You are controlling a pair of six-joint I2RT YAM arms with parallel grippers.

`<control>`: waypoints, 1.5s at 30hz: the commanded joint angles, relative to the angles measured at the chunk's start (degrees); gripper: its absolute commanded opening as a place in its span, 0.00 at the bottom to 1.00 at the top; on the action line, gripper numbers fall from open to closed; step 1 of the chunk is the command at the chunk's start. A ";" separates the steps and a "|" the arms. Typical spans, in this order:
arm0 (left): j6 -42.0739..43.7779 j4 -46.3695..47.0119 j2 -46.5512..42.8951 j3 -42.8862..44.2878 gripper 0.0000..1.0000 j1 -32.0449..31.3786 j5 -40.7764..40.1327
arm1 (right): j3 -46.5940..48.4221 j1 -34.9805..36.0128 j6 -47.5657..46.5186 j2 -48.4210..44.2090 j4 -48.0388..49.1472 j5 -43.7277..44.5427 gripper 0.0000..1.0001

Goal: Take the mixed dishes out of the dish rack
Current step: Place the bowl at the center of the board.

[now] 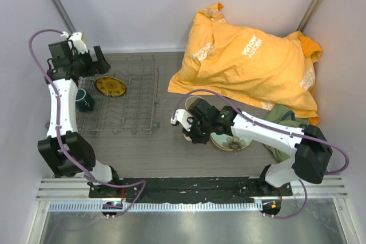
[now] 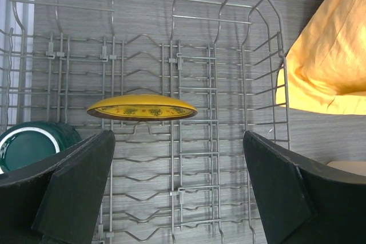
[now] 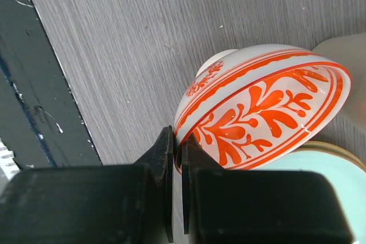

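The dish rack (image 1: 134,98) lies at the left of the table. A small yellow-and-dark patterned plate (image 1: 110,86) stands on edge in it (image 2: 142,107). A dark green mug (image 1: 86,101) rests at the rack's left side (image 2: 34,144). My left gripper (image 1: 94,64) hovers over the rack's far left corner, open and holding nothing (image 2: 177,187). My right gripper (image 1: 191,130) is shut on the rim of the small white-and-red bowl (image 3: 269,107), which it holds tilted just beside the pale green flower-marked plate (image 1: 230,141) on the table (image 3: 326,170).
A large orange cloth (image 1: 251,61) is heaped at the back right, close to the rack's right end (image 2: 329,61). A green cloth (image 1: 286,118) lies under the right arm. Part of a beige object (image 3: 346,67) shows beside the bowl. A dark rail (image 3: 34,84) runs along the near edge.
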 commanded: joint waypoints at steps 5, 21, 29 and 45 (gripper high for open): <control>1.57 2.64 -2.56 -0.65 1.00 0.05 1.12 | -1.13 2.76 -2.92 1.34 3.02 6.40 0.01; 2.54 2.03 -2.83 -1.62 1.00 0.14 1.03 | -2.62 5.66 -4.68 4.16 2.67 11.50 0.01; 3.16 1.94 -2.83 -2.50 1.00 0.05 1.20 | -2.36 6.63 -4.85 5.91 2.75 11.94 0.01; 3.33 1.76 -2.83 -3.55 1.00 0.05 1.47 | -1.48 7.95 -4.94 8.55 3.19 15.63 0.11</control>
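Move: The right gripper already holds the bowl by its rim. The bare patch of grey board meant for it lies almost straight below, some 11 cm down and about 2 cm to the left. The cup stands roughly 12 cm ahead and 3 cm left, and the stacked plates about 8 cm ahead and 11 cm right. From the left gripper that patch is some 25 cm back, 40 cm right and 26 cm down. Lower the right gripper about 5.5 cm towards the bare board behind the cup, drifting a centimetre right, quick at first and then easing off. Keep the fingers shut on the bowl's rim while you turn the wrist some 15 degrees so they point more steeply down. Let the open left gripper sink slowly, about 2 cm, above the dish rack. ##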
